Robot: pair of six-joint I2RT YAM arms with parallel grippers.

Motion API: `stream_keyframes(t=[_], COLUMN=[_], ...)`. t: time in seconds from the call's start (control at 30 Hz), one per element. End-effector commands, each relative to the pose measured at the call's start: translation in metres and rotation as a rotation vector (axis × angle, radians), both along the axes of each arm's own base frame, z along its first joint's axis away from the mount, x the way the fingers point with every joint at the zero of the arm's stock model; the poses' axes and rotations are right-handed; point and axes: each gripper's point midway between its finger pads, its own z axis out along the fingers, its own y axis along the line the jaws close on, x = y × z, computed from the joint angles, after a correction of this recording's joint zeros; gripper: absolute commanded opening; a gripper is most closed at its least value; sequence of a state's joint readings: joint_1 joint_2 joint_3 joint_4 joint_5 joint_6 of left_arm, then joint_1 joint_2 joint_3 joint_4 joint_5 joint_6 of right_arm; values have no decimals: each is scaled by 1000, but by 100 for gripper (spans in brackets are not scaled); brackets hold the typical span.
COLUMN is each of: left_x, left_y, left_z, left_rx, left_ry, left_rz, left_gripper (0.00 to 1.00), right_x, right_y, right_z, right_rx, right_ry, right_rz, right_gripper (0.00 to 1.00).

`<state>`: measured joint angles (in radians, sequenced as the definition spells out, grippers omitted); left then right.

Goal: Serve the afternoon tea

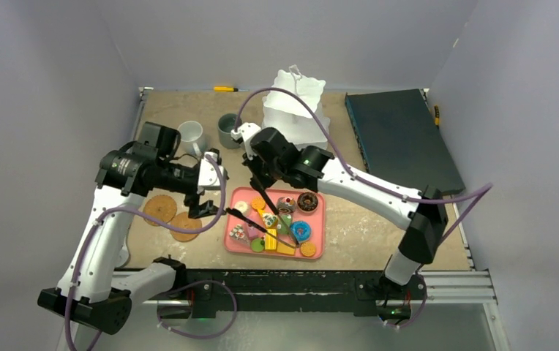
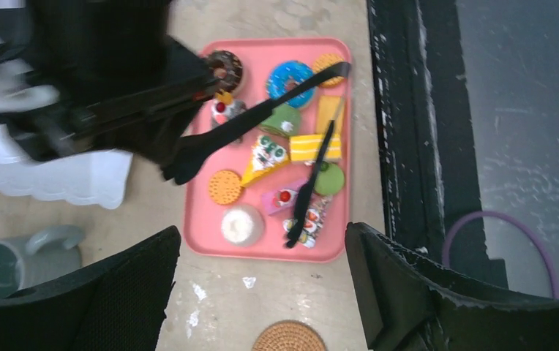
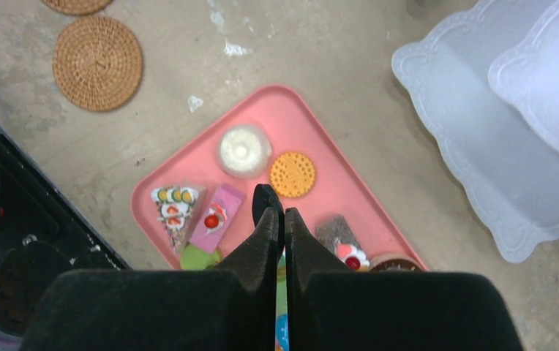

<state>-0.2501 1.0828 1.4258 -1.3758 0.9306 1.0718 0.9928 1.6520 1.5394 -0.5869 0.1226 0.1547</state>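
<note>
Toy pastries lie on the pink tray: a chocolate donut, a blue donut, a white dome cake and an orange cookie. My right gripper hangs over the tray, shut on one arm of the black tongs. The tongs' other arm hangs above the pastries. My left gripper is open and holds nothing, over the table just left of the tray. The white tiered stand is behind the tray. A white mug and a grey mug stand at the back left.
Two cork coasters lie left of the tray, near the front edge. A dark flat box fills the back right. A yellow tool lies at the far edge. Grey walls close in three sides.
</note>
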Motion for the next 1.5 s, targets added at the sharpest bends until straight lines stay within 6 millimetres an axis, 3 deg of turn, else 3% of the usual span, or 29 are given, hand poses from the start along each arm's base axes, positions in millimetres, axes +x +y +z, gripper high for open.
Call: stream_keyframes(t=[0.0, 0.1, 0.37, 0.63, 0.87, 1.1, 1.2, 1.33, 1.47], left_x=[-22, -24, 3, 2, -1, -10, -8, -2, 0], left_y=[-1, -1, 3, 9, 9, -2, -4, -10, -24], left_z=[-26, -37, -32, -52, -60, -68, -68, -62, -49], left_rx=[99, 165, 241, 388, 464, 500, 516, 497, 388], left_ry=[9, -9, -171, -176, -169, -145, -158, -186, -190], left_rz=[-104, -139, -139, -209, -240, -245, -236, -203, -137], left_gripper=[82, 78, 71, 61, 40, 37, 27, 0, 0], right_x=[13, 15, 7, 3, 2, 3, 4, 2, -10], right_y=[15, 29, 50, 59, 57, 59, 59, 58, 55], right_z=[38, 45, 52, 54, 61, 74, 80, 90, 100], right_rx=[5, 9, 12, -20, -28, -18, -4, 28, 81], right_ry=[-84, -91, -93, -96, -114, -131, -140, -157, -140], right_rz=[19, 47, 109, 148, 150, 157, 154, 150, 177], right_gripper=[0, 0, 0, 0, 0, 0, 0, 0, 0])
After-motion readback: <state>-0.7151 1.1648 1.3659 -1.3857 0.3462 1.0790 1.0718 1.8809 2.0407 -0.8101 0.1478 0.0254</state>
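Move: The free black end of the tongs hangs about 5 cm to the left hand's right and 10 cm below it, level with it fore and aft; from the right hand, which already holds the other black end, it is some 8 cm back, 7 cm left and 3 cm down. From the left hand, the pink tray's middle is 15 cm right, 1 cm ahead and 28 cm down; the nearer coaster is 11 cm left, level ahead and 29 cm down. The left hand sinks about 7 cm towards the free arm of the tongs, easing back a couple of centimetres on the way and mostly recovering it, while its right-pointing fingers tip some 30 degrees steeper and close from wide open until they pinch that arm's black end. Meanwhile the right hand keeps its shut grip on the other black end and carries the tongs left, then up, about 6 cm each, to meet the left hand above the tray's left side. ##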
